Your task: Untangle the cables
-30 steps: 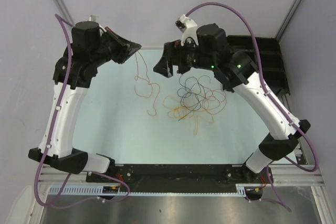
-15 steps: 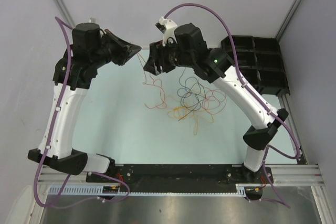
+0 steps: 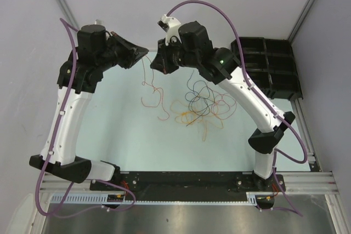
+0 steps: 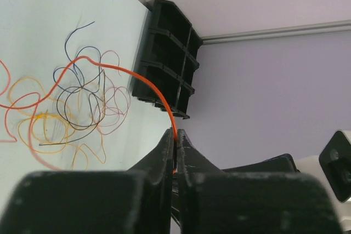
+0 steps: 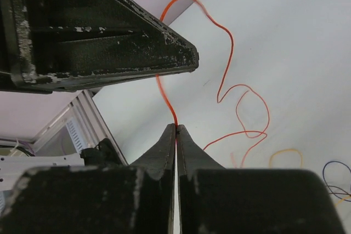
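Note:
A loose red cable [image 4: 147,84] is pinched partway along by my left gripper [image 3: 146,51], raised at the table's far left-centre; its jaws are shut on it [image 4: 176,136]. My right gripper [image 3: 155,66] sits close beside the left one and is shut on the same red cable [image 5: 231,47] a short way along, at its tips [image 5: 176,126]. The rest of that cable hangs down and curls on the table. The other cables [image 3: 204,102], orange, yellow, dark blue and purple, lie in one tangle at the table's centre-right.
A black compartmented bin [image 3: 266,67] stands at the table's [image 3: 109,130] far right edge. The left gripper's fingers [image 5: 109,42] fill the top left of the right wrist view. Purple hoses loop above both arms.
My right arm has swung left from above the tangle to the left gripper, and its jaws went from wide open to shut on the red cable. The hanging cable shifted slightly.

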You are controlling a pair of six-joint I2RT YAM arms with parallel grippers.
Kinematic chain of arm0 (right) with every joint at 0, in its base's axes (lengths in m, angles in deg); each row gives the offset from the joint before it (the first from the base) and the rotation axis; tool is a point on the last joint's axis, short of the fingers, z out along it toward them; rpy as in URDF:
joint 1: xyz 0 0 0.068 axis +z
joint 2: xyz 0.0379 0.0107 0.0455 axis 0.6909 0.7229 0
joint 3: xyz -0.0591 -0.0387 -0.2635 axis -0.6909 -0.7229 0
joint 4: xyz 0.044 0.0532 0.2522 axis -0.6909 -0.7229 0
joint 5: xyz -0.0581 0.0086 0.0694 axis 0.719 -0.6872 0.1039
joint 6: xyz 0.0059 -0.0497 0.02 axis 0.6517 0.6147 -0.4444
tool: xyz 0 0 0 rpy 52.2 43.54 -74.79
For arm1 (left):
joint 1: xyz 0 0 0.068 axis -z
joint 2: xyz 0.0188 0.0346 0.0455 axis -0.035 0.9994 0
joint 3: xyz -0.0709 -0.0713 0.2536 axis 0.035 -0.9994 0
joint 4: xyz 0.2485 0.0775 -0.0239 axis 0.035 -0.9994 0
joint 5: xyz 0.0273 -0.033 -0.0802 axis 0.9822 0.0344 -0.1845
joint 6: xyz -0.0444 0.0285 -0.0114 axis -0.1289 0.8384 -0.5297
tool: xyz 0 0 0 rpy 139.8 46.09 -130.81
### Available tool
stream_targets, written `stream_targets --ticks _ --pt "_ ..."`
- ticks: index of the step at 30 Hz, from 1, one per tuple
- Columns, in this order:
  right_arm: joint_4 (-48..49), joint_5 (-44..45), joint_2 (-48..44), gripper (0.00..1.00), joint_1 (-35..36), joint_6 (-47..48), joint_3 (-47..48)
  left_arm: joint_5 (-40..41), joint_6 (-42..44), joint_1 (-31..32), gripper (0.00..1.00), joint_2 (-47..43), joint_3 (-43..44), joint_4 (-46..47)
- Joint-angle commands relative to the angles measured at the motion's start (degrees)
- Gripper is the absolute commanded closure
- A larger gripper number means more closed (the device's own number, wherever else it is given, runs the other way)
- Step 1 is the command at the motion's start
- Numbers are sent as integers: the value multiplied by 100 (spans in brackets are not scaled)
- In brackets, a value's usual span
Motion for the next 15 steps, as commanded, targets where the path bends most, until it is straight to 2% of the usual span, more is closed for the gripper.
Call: stream_targets --ticks 1,2,3,4,8,12,15 --pt "72 -36 97 100 23 -13 402 -304 39 35 70 -107 -78 388" --pt "28 51 97 100 -21 -13 559 -339 109 26 35 -98 -87 389" --pt "10 87 89 100 -65 -22 656 -339 249 26 16 -98 -78 363" --pt "1 165 71 100 -161 -40 735 -339 329 18 2 -115 -78 310" --pt "219 -87 -130 100 -872 -381 912 -269 672 -122 0 -282 -297 73" --pt "405 -370 -298 100 -1724 -593 947 -278 777 -307 0 -695 -1086 204" --pt "467 -335 -429 100 -2033 -532 965 -208 944 -422 0 -1003 -1491 274"
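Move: The red cable is still pinched in my left fingertips and already in my right ones as well, and it hangs towards the table. The black bin lies about 22 cm ahead and 45 cm to the right of my right hand, some 37 cm lower. From that hand, the blue cable is roughly 6 cm ahead, 17 cm right, and the yellow cable 2 cm ahead, 14 cm right, both about 42 cm down. The bin is 19 cm ahead and 48 cm right of my left hand. My left fingers spring wide open and let go of the red cable, while my right hand keeps its pinch, then speeds away forward and to the right, towards the black bin's side, about 15 cm and rising some 5 cm, turning roughly 15 degrees clockwise. Emptied, my left hand begins to sink about 4 cm and ease left. ##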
